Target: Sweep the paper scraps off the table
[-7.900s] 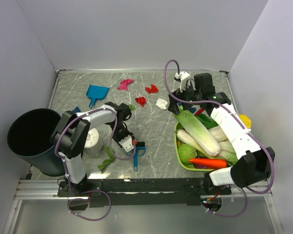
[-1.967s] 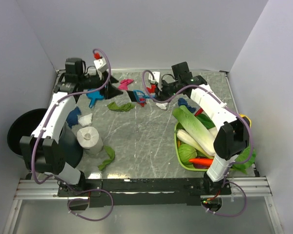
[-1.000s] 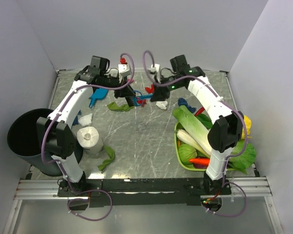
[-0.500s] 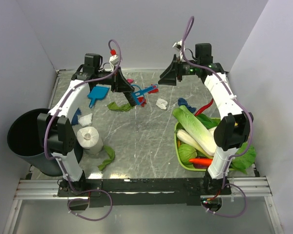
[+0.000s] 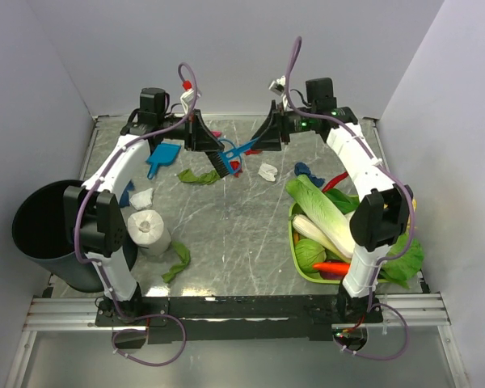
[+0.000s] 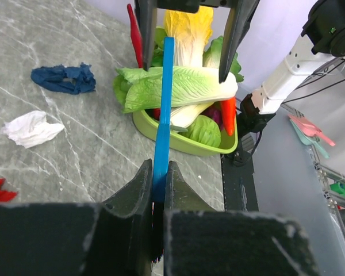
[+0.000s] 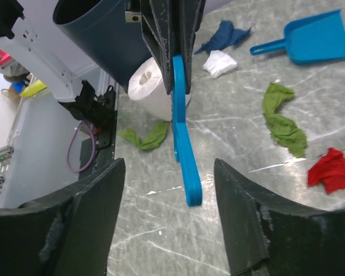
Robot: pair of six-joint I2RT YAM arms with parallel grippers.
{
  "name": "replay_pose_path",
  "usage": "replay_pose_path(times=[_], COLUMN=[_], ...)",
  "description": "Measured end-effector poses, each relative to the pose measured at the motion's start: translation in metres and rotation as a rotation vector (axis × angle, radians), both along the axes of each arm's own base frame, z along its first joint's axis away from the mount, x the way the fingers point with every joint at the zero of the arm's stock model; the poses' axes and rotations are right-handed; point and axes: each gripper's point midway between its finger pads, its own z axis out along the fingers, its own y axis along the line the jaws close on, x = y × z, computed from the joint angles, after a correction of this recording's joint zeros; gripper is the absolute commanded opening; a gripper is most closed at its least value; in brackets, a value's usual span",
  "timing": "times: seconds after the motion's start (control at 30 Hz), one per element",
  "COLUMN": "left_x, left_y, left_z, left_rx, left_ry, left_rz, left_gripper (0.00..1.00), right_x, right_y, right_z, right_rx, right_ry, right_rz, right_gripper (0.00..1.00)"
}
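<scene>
My left gripper (image 5: pixel 210 144) is shut on a blue brush (image 5: pixel 236 153) and holds it above the table (image 5: pixel 242 234), black bristles down. In the left wrist view the blue handle (image 6: pixel 163 103) runs out from between the jaws of the left gripper (image 6: pixel 158 168). My right gripper (image 5: pixel 259 141) faces it, open, with the handle's end (image 7: pixel 191 190) between its spread fingers (image 7: pixel 98 201), untouched. Paper scraps lie below: red (image 5: pixel 236 168), white (image 5: pixel 267 171), blue (image 5: pixel 305 170), green (image 5: pixel 196 175), magenta (image 5: pixel 217 133).
A blue dustpan (image 5: pixel 162 155) lies at the back left. A dark bin (image 5: pixel 40 230) stands front left beside a tissue roll (image 5: pixel 148 228), with a blue scrap (image 5: pixel 124 194) and a white scrap (image 5: pixel 141 198) nearby. A green basket (image 5: pixel 301 263) of vegetables fills the right.
The right gripper has opened and let go of the brush handle, pulled back, then come close to its end again. The left gripper keeps the brush, now raised high.
</scene>
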Motion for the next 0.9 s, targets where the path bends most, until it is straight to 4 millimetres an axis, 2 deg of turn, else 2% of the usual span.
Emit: replay_pose_path(times=[0.2, 0.4, 0.53, 0.73, 0.9], left_x=[-0.002, -0.002, -0.003, -0.004, -0.004], left_y=[0.000, -0.002, -0.003, -0.006, -0.008], left_z=[-0.005, -0.002, 0.002, 0.006, 0.006], left_rx=[-0.007, -0.027, -0.038, -0.048, -0.051], left_ry=[0.042, 0.062, 0.070, 0.069, 0.073], left_rz=[-0.004, -0.013, -0.022, -0.035, -0.037], left_gripper=[0.01, 0.01, 0.01, 0.01, 0.01], right_x=[-0.004, -0.008, -0.009, -0.008, -0.005], right_y=[0.008, 0.015, 0.017, 0.017, 0.019], right_z=[-0.003, -0.008, -0.009, -0.010, -0.018], right_rx=[-0.010, -0.032, -0.034, -0.033, -0.034], right_ry=[0.005, -0.007, -0.007, -0.001, 0.036], right_rz=[0.009, 0.018, 0.021, 0.020, 0.023], right_gripper=[0.54, 0.50, 0.41, 0.32, 0.27])
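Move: The brush is already held at its head in the left fingers. Its blue handle lies about 3 cm to the left of the open right hand, 1 cm back and 1 cm lower; from the left hand it is some 6 cm right, level ahead, 1 cm higher. On the table, about 31 cm below the right hand, the white scrap lies roughly 12 cm ahead and 4 cm right, the nearer red scrap 13 cm ahead and 7 cm left. No firm grip shows yet: the right fingers narrow from wide open to less than half that around the brush handle, as the right hand eases about 2 cm left along it towards the left hand and sinks nearly as far, mostly late. The left fingers keep their pinch on the brush head, turning it only about 5 degrees. ##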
